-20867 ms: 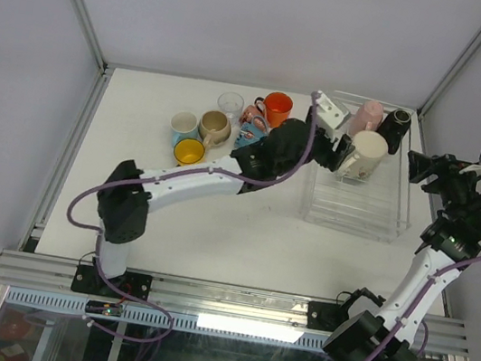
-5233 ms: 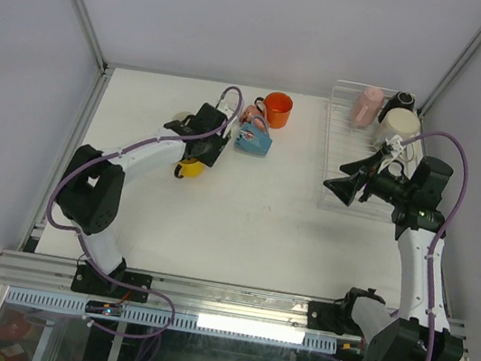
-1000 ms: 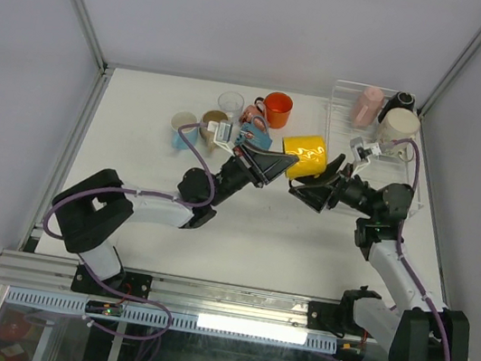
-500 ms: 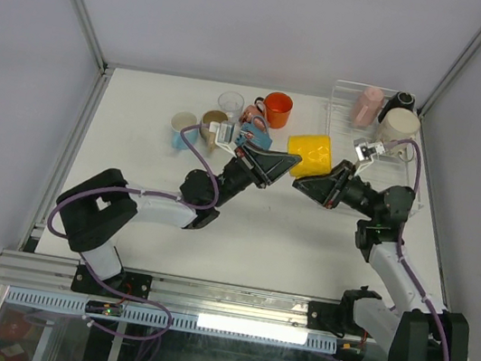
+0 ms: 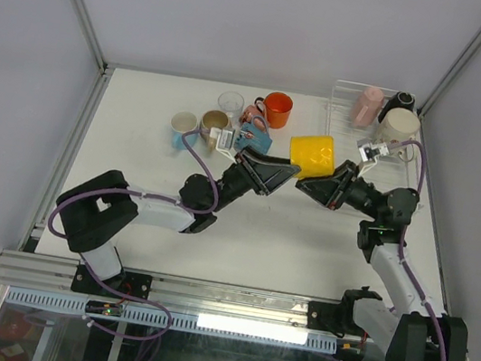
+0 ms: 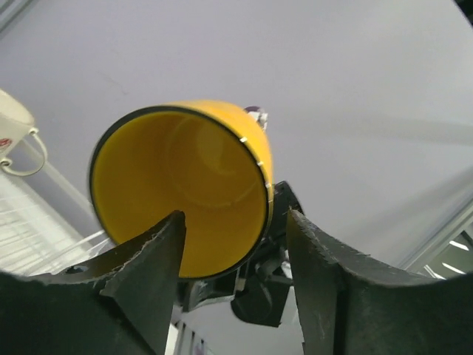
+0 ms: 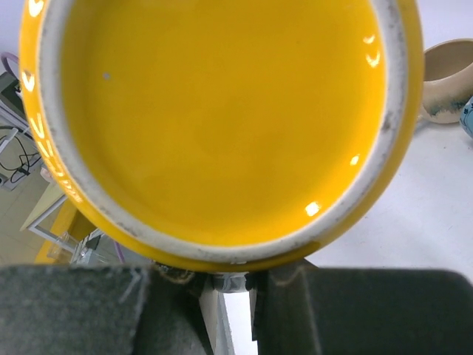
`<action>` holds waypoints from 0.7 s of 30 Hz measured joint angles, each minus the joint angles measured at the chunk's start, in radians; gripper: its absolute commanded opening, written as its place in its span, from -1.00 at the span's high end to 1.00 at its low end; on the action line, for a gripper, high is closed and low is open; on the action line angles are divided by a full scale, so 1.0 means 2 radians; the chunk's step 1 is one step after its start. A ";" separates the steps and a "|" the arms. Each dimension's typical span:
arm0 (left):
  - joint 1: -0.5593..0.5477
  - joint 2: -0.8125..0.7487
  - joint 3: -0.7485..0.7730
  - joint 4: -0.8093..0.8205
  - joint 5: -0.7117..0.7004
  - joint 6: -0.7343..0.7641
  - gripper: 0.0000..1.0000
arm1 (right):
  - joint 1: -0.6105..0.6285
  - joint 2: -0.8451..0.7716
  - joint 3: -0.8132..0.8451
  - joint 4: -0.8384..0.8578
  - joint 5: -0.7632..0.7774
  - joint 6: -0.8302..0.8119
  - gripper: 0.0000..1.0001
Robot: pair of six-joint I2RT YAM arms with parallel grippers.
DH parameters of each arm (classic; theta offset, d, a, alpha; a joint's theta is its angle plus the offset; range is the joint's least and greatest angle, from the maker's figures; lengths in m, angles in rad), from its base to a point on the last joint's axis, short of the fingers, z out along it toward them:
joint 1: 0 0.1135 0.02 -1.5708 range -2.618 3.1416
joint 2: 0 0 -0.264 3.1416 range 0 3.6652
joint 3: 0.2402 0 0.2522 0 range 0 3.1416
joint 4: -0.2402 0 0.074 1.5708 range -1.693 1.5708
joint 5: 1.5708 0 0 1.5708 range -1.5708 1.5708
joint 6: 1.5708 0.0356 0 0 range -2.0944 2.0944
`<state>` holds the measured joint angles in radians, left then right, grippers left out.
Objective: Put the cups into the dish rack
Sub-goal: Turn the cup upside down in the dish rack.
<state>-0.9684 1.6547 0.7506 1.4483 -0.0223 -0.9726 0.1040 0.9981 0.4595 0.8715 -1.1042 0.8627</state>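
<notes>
A yellow cup [image 5: 312,153] hangs in the air between both arms, left of the clear dish rack [image 5: 335,113]. My right gripper [image 5: 317,186] is shut on its handle; the right wrist view is filled by the cup's base [image 7: 222,111] above the closed gripper [image 7: 236,277]. My left gripper [image 5: 280,170] is open, its fingers [image 6: 148,259] spread just short of the cup's mouth [image 6: 185,185]. The rack holds a pink cup [image 5: 367,104], a black cup [image 5: 401,102] and a beige cup [image 5: 400,123].
Loose cups stand at the back of the table: orange [image 5: 277,109], a clear tumbler [image 5: 231,102], a pale blue one [image 5: 182,126], a beige one [image 5: 214,123] and a blue patterned one [image 5: 252,137]. Metal posts frame the white table.
My right gripper has shut on the yellow cup, and my left gripper has opened and let it go. The cup has shifted far right, toward the rack.
</notes>
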 measured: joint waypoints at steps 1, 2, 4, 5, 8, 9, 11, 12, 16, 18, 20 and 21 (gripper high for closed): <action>0.000 -0.001 -0.007 0.000 0.000 0.000 -0.28 | -0.001 -0.001 0.000 0.001 -0.002 0.000 1.00; 0.000 -0.002 -0.013 0.000 -0.001 0.002 -0.37 | -0.001 -0.001 0.000 0.002 -0.004 0.000 1.00; 0.000 -0.005 -0.026 0.000 -0.001 0.006 -0.54 | -0.003 -0.002 0.000 0.006 -0.007 0.000 1.00; 0.000 -0.009 -0.033 0.000 -0.001 0.009 -0.61 | -0.004 -0.002 0.000 0.007 -0.008 0.000 1.00; 0.000 -0.033 -0.058 -0.001 -0.002 0.021 -0.81 | -0.009 -0.003 0.000 0.007 -0.014 0.000 1.00; 0.000 -0.044 -0.066 -0.001 -0.002 0.025 -0.87 | -0.011 -0.003 0.000 0.007 -0.015 0.000 1.00; 0.000 -0.076 -0.087 -0.003 -0.004 0.037 -0.98 | -0.019 -0.004 0.000 0.007 -0.017 0.000 1.00; 0.000 -0.095 -0.098 -0.004 -0.004 0.045 -0.98 | -0.023 -0.005 0.000 0.007 -0.019 0.000 1.00; 0.002 -0.179 -0.129 -0.033 -0.007 0.079 -0.98 | -0.038 -0.008 0.000 0.006 -0.028 -0.008 1.00; 0.012 -0.226 -0.129 -0.082 -0.001 0.096 -0.98 | -0.045 -0.011 0.000 -0.001 -0.038 -0.019 1.00; 0.028 -0.268 -0.123 -0.141 0.007 0.110 -0.98 | -0.051 -0.012 0.001 -0.009 -0.046 -0.028 1.00; 0.041 -0.287 -0.114 -0.179 0.017 0.116 -0.98 | -0.055 -0.013 0.001 -0.011 -0.049 -0.031 1.00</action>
<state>-0.8867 1.0801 0.5228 1.0904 0.0109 -0.7399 -0.0055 0.9714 0.4614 0.8490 -1.2030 0.8001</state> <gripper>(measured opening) 0.990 0.174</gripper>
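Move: The yellow cup lies on its side in the air, mouth to the left gripper: its middle is about 3 cm ahead, 5 cm right and 2 cm above the left hand. It is about 2 cm ahead of and 5 cm above the right hand, already holding it. From the right hand the dish rack's middle lies some 28 cm ahead, 20 cm right and 22 cm down; the floral cup stands about 7 cm farther out and 6 cm right of that middle. Finish opening the left gripper from half to fully wide, dipping about 2 cm to clear the yellow cup's rim, then swing it about 10 cm left and slightly back, away from the cup, while climbing and tipping the fingers up. Keep the right fingers pinched on the cup's handle and ease it a couple of centimetres right, towards the rack. ##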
